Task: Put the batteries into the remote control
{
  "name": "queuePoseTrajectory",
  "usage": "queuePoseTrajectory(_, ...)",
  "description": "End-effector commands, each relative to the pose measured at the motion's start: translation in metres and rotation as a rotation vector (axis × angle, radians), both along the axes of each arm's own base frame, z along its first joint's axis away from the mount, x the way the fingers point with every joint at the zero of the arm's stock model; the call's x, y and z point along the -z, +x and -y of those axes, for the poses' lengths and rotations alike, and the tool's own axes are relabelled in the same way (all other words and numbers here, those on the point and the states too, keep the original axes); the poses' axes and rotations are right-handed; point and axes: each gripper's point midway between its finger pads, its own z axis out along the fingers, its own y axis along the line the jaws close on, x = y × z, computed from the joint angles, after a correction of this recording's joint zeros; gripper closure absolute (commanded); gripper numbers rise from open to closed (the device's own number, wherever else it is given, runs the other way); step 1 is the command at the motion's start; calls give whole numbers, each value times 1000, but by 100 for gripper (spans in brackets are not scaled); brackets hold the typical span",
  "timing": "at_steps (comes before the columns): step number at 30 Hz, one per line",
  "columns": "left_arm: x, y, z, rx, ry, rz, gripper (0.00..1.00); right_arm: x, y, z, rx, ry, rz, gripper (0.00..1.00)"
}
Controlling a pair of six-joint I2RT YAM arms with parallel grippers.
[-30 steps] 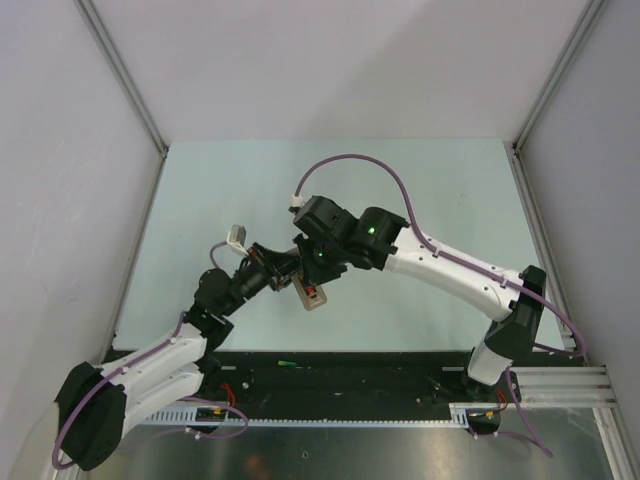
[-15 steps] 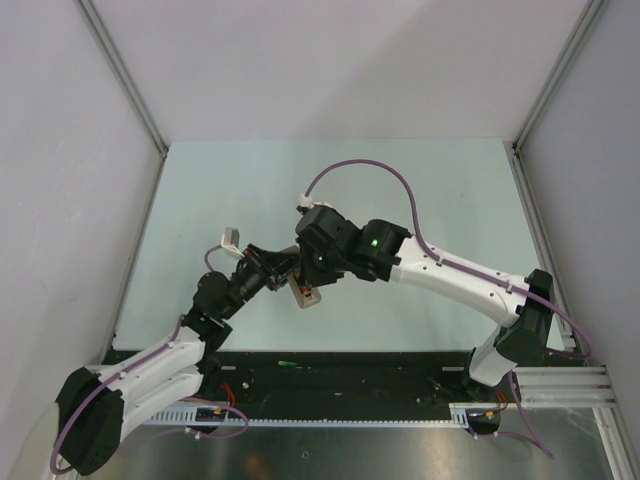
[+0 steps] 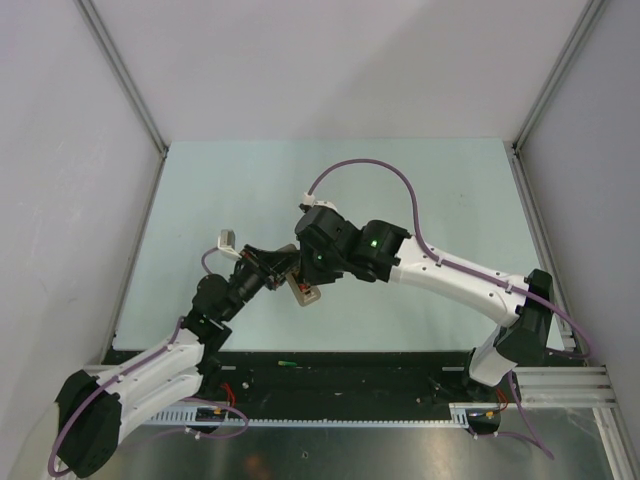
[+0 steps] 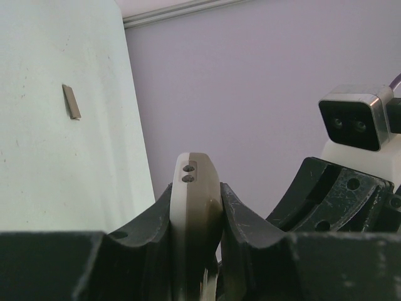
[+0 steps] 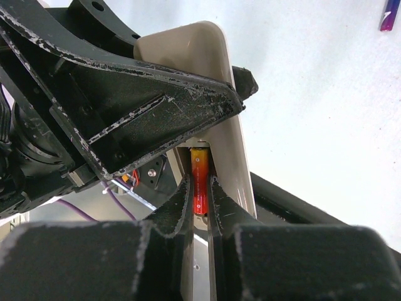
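The remote control (image 5: 207, 69), pale and slim, is held off the table with its back open, and my left gripper (image 4: 195, 191) is shut on its edges. In the top view the remote control (image 3: 308, 294) hangs between the two wrists. A red battery (image 5: 198, 164) lies in the remote's compartment, with my right gripper (image 5: 200, 183) shut just in front of it. A dark blue battery (image 5: 388, 15) lies on the table beyond. In the top view my right gripper (image 3: 313, 276) sits right over my left gripper (image 3: 290, 281).
A small flat grey cover piece (image 4: 71, 101) lies on the pale green table (image 3: 430, 200). Lilac walls close in the back and both sides. A small green item (image 3: 287, 363) rests on the black strip near the arm bases.
Both wrists and the remote have barely shifted. Both grips are unchanged.
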Motion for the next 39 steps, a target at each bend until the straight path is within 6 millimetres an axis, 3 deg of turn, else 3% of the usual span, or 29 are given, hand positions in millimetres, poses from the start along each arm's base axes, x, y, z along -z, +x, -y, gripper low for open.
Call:
queuePoseTrajectory(1,-51,-18,3,57,-131,131,100,-11,-3,-34,-42,99,14,98)
queuePoseTrajectory(10,-51,-21,4,75,-128,135,100,-6,-7,-36,-99,44,-12,86)
queuePoseTrajectory(22,-50,-22,2,67,-127,144,100,3,-14,-22,-127,-33,-42,67)
queuePoseTrajectory(30,-50,-21,3,65,-123,142,100,0,-12,-17,-117,-37,-35,64)
queuePoseTrajectory(39,-42,-19,2,57,-118,123,100,-2,1,1,-75,-62,-25,64)
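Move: The right fingers still pinch the red battery in the remote control's open compartment, whose middle lies about 1 cm left of and 1 cm below them, level fore and aft. The left gripper's jaws, clamping the remote's upper half, are some 4 cm ahead and 1 cm left of the right hand at its height; a blue battery lies on the table roughly 8 cm ahead, 7 cm right and 12 cm below. From the left hand the compartment is about 5 cm back and 2 cm right, 1 cm lower. The right hand bears down about half a centimetre with the red battery on the remote, the left hand sinking nearly 1 cm along with it, and the right fingers part to about a third open and let go of the battery. Staying low around it, the right hand then shifts some 1.5 cm back and left along the compartment, twisting slightly counter-clockwise, while the left hand keeps its clamp on the remote, comes back up and draws back about 1 cm. ##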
